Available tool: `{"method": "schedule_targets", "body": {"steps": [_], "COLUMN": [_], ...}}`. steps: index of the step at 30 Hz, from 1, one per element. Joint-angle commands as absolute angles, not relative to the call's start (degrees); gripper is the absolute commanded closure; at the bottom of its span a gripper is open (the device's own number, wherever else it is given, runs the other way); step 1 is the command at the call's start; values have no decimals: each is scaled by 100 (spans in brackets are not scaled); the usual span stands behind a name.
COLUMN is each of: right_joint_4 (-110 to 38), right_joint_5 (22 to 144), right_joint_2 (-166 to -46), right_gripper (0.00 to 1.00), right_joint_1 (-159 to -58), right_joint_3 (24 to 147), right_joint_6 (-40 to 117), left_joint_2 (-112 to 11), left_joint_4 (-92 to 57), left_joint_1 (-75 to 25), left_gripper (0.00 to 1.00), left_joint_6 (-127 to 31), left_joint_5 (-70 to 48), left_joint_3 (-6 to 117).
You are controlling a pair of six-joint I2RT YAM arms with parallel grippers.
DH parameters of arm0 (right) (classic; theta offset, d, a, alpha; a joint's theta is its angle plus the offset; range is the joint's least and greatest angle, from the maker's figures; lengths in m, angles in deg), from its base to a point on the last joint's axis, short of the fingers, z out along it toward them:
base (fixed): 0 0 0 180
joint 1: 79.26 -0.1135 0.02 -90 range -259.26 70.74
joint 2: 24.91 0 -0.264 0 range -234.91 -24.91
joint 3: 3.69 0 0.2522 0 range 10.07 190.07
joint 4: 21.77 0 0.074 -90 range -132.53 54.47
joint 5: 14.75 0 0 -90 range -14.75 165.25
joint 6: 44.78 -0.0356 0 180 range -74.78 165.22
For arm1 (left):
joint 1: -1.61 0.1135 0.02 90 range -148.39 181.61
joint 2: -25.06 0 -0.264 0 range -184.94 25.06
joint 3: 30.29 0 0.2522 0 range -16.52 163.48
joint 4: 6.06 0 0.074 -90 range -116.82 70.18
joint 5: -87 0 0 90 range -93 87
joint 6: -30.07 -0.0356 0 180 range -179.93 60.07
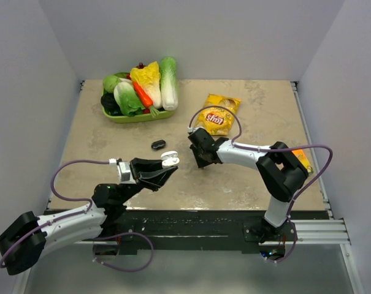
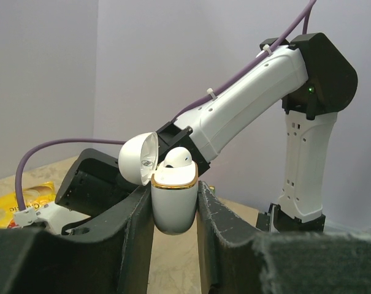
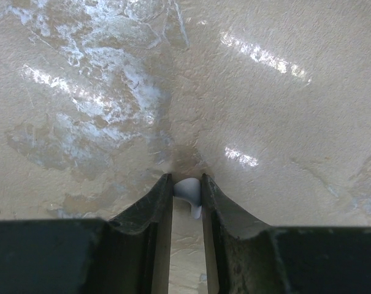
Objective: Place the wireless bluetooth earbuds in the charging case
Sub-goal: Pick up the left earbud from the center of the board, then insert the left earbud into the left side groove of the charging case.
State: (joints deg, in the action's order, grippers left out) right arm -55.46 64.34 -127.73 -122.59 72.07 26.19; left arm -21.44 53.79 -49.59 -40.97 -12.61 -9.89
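Observation:
My left gripper [image 2: 175, 195] is shut on a white charging case [image 2: 174, 208] with a gold rim and holds it upright above the table. Its lid [image 2: 138, 158] is open. One white earbud [image 2: 178, 157] sits in the case, its top sticking out. In the top view the case [image 1: 170, 157] is at the left gripper [image 1: 171, 163]. My right gripper [image 1: 200, 162] points down at the table, to the right of the case. In the right wrist view it [image 3: 187, 182] is shut on a second white earbud [image 3: 187, 189], stem toward the camera, at the table surface.
A small dark rounded object [image 1: 158, 144] lies on the table just behind the case. A green tray [image 1: 138, 116] of toy vegetables stands at the back left. A yellow chip bag [image 1: 217, 114] lies at the back centre. An orange item [image 1: 302, 160] sits by the right arm.

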Motion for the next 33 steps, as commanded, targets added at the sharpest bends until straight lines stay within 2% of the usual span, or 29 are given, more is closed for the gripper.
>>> {"method": "schedule_targets", "body": {"steps": [1,9,17,22,27,33], "right_joint_4": [-5698,-5365,-4793,-4345,-4221,-4670], "right_joint_5": [6418,6339,6400,6514,6733,6901], "right_joint_2": [-12519,-11642,-9816,-8785,-8073,-7826], "right_gripper": [100,100,100,100,100,100], "right_joint_1": [-12224,-12224,-12241,-12285,-12434,-12908], "right_joint_3": [7054,6940,6984,6931,7045,7537], "right_joint_6": [2580,2351,2202,2307,2421,2817], "left_joint_2": [-2152,-2240,-2267,-2433,-3179,-4226], "left_joint_4": [8143,8099,7915,7845,8221,8898], "left_joint_1": [-4998,-5007,-5007,-5007,-4963,-4840], "left_gripper": [100,100,100,100,100,100], "left_joint_6": [-4033,-4191,-4770,-5649,-6265,-6082], "left_joint_5": [-1232,-1197,-1004,-714,-643,-1134], "left_joint_3": [-1055,-1011,-783,-572,-142,368]}}
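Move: The earbud is already between the right fingertips, down at the board; the open charging case it is meant for lies about 15 cm back, 8 cm left and 28 cm above the right hand. At board height, a black fob sits roughly 6 cm ahead and 14 cm left of that hand, the chip bag about 20 cm ahead and 8 cm right. From the left hand, which holds the case, the earbud is some 15 cm ahead, 8 cm right and 28 cm below. Keeping its pinch on the earbud, the right hand eases about 1 cm back and rightward, then climbs fast by some 34 cm towards and past the case's height, drawing back about 5 cm late in the climb while its wrist swings the fingers from steeply down to nearly level, pointing forward and left. The left hand keeps hold of the open case and in the later half brings it about 6 cm forward and 3 cm right towards the earbud, turning it slightly counter-clockwise with a small tilt. ##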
